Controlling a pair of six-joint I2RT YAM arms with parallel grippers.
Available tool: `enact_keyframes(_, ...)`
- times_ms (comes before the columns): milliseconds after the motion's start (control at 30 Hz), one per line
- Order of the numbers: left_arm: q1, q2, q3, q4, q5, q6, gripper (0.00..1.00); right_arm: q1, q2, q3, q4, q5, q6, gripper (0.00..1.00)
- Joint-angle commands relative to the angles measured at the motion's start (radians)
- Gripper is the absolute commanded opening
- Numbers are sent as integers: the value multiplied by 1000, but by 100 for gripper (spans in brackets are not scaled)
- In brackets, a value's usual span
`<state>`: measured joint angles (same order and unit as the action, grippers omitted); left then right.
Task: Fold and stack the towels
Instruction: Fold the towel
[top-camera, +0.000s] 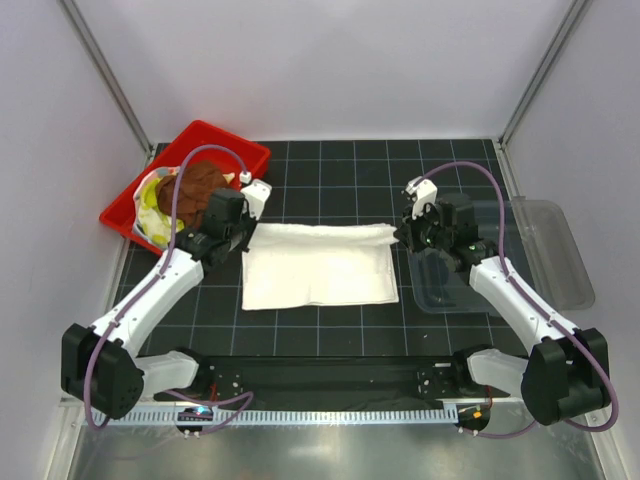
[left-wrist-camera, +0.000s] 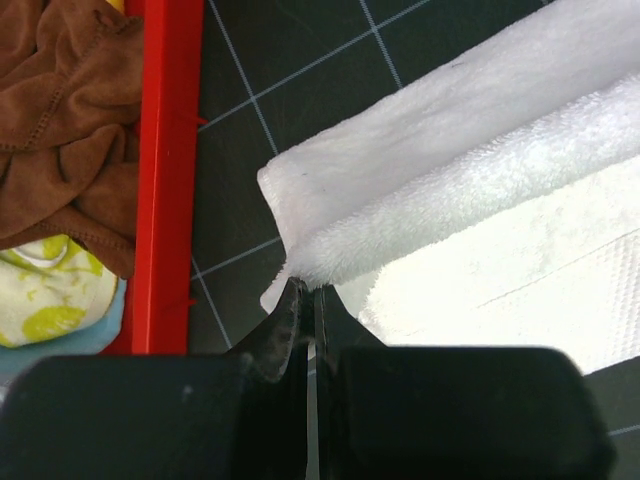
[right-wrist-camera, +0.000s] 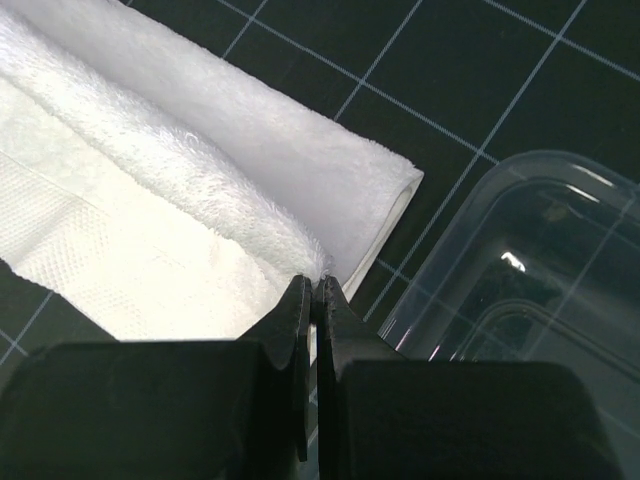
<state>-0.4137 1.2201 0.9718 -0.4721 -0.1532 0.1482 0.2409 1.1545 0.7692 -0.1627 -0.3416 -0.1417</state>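
Note:
The large white towel (top-camera: 318, 262) lies on the black grid mat in the middle, its far edge lifted and rolled over. My left gripper (top-camera: 243, 232) is shut on the towel's far left corner (left-wrist-camera: 330, 245). My right gripper (top-camera: 404, 235) is shut on the far right corner (right-wrist-camera: 300, 190). The brown towel (top-camera: 199, 184) lies in the red tray, also in the left wrist view (left-wrist-camera: 65, 120). A yellow-green patterned towel (top-camera: 152, 200) lies under it, with a strip of light blue cloth (left-wrist-camera: 60, 335) below.
The red tray (top-camera: 235, 148) stands at the back left; its rim (left-wrist-camera: 165, 170) is just left of my left gripper. A clear plastic bin (top-camera: 545, 255) stands at the right, close to my right gripper (right-wrist-camera: 520, 290). Grey walls enclose the mat.

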Motion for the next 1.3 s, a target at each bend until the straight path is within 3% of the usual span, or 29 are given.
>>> enact_keyframes(0,-34,-36,-16,-2,-72,-67,0,14,-21,-10,-14,50,77,1)
enact_keyframes(633,-97,-99,-136,-62,-75,-249,1,95,-162,-126,-109,128,192,2)
enact_keyframes(767,-106,-102,-127,-79,-56,-275,10,107,-179,-123,-155,147,211,6)
enact_keyframes(867,-115,-128,-122,-97,-75,-297,22,113,-205,-122,-166,133,254,16)
enact_keyframes(900,-114,-136,-116,-114,-89,-297,25,113,-225,-116,-172,131,263,24)
enact_keyframes(1100,-114,-249,-82,-175,-266,-347,43,113,-271,-42,-245,41,320,39)
enact_keyframes(1167,-114,-283,-67,-155,-218,-381,48,117,-269,-25,-224,27,414,47)
enact_keyframes(1267,-114,-289,-88,-54,-90,-516,50,161,-205,14,-172,129,610,48)
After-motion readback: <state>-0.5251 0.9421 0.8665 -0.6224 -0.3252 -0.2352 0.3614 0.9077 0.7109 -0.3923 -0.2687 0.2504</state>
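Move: The far edge of the white towel is already pinched in both my hands, near its corners. The towel's near edge, which I am folding towards, runs about 11 cm back and 6 cm below my left hand, at its left corner; its right corner is some 12 cm back of my right hand and 5 below. The red box is centred about 17 cm ahead and 18 left of my left hand, the clear box roughly 20 cm right and 3 back of my right. I bring both hands back towards me, still pinching the towel, and sink about 4 cm with the fingers tipping some 10 degrees further down, laying the held edge over just short of the near edge. After about 5–6 cm of drawing back I open both grippers roughly halfway, let go, and rise clear, my left hand turning counter-clockwise as it lifts. ##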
